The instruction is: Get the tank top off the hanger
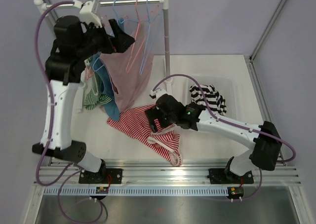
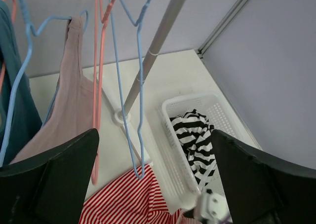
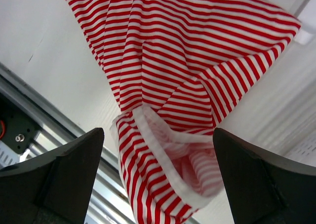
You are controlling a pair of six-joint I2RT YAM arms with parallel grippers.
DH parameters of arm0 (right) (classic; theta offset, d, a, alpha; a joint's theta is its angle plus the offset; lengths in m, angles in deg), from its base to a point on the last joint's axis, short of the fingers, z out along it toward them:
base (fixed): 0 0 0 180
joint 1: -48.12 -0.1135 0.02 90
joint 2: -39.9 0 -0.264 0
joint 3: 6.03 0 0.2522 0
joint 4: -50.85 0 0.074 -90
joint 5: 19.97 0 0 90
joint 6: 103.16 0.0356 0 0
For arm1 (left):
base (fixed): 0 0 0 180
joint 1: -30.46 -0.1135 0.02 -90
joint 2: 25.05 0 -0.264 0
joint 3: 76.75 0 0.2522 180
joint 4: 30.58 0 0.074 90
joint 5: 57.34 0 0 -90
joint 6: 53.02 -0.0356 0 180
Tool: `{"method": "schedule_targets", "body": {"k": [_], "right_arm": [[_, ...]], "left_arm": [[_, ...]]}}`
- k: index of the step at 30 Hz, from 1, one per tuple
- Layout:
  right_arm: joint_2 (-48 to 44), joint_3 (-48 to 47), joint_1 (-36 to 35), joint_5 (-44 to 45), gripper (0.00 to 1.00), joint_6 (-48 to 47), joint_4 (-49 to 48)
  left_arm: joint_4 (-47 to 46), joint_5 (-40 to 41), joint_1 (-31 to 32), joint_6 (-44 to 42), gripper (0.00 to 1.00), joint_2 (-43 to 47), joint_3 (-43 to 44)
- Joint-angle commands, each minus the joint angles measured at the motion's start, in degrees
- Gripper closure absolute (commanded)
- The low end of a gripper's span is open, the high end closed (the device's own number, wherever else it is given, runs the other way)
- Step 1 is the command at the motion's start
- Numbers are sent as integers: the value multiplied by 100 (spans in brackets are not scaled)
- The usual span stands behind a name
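Note:
A red-and-white striped tank top [image 1: 140, 130] lies crumpled on the white table, off any hanger; it also shows in the right wrist view [image 3: 173, 71] and the left wrist view [image 2: 128, 202]. My right gripper [image 1: 151, 121] [image 3: 158, 184] is open just above its strap end, jaws wide on either side of the cloth. My left gripper [image 1: 126, 36] [image 2: 155, 184] is open and empty, raised by the rack among the hangers. An empty blue hanger [image 2: 139, 110] and an empty pink hanger [image 2: 97, 110] hang in front of it.
A pink tank top [image 1: 126, 68] [image 2: 69, 110], a teal garment [image 1: 106, 91] and a green striped one [image 1: 91, 99] hang on the rack [image 1: 166, 31]. A white basket [image 1: 232, 86] [image 2: 170, 130] at the right holds a black-and-white striped garment [image 1: 210, 96] [image 2: 195, 135].

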Motion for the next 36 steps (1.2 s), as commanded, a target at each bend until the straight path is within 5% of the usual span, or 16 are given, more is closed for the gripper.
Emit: {"method": "schedule_targets", "body": {"k": [1, 8, 20, 22, 26, 29, 36], "right_arm": [[499, -545, -26, 415, 1, -403, -102], [1852, -1029, -26, 249, 1, -448, 355], [2732, -308, -131, 425, 3, -96, -330], [2820, -273, -140, 416, 10, -52, -409], [2760, -246, -210, 486, 67, -43, -427], [2383, -115, -236, 557, 99, -61, -436], [933, -263, -228, 872, 100, 27, 20]], "left_arm": [[-312, 283, 1, 35, 1, 1240, -543], [-567, 881, 1, 80, 1, 3440, -2468], [-162, 1831, 1, -474, 1, 5348, -4427], [-242, 1979, 1, -501, 1, 5682, -4953], [-373, 2374, 1, -545, 1, 6052, -5710], [-514, 2989, 1, -501, 1, 6438, -6334], [-804, 3668, 10, -369, 1, 7081, -6942]]}}
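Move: The red-striped tank top lies spread on the table below the open right hand, its middle about 3 cm ahead, 5 cm to the left and 15 cm down. The white basket is roughly 18 cm ahead and 26 cm to the right of that hand, near table level; the rack's right foot is some 24 cm ahead and 5 cm right. From the left hand, up by the rail, the tank top is about 14 cm back, 8 cm right and 47 cm down. The right hand drops some 15 cm onto the spread tank top, its fingers swinging to point more steeply down, shuts from wide open on the cloth just beyond the neck opening, and starts lifting it by about 3 cm. Meanwhile the left hand, already empty and wide open, leaves the hangers on the rail, pulling back about 20 cm with a slight rise, then sinking well below its starting height while drifting some 15 cm left and turning about 30 degrees counter-clockwise. ##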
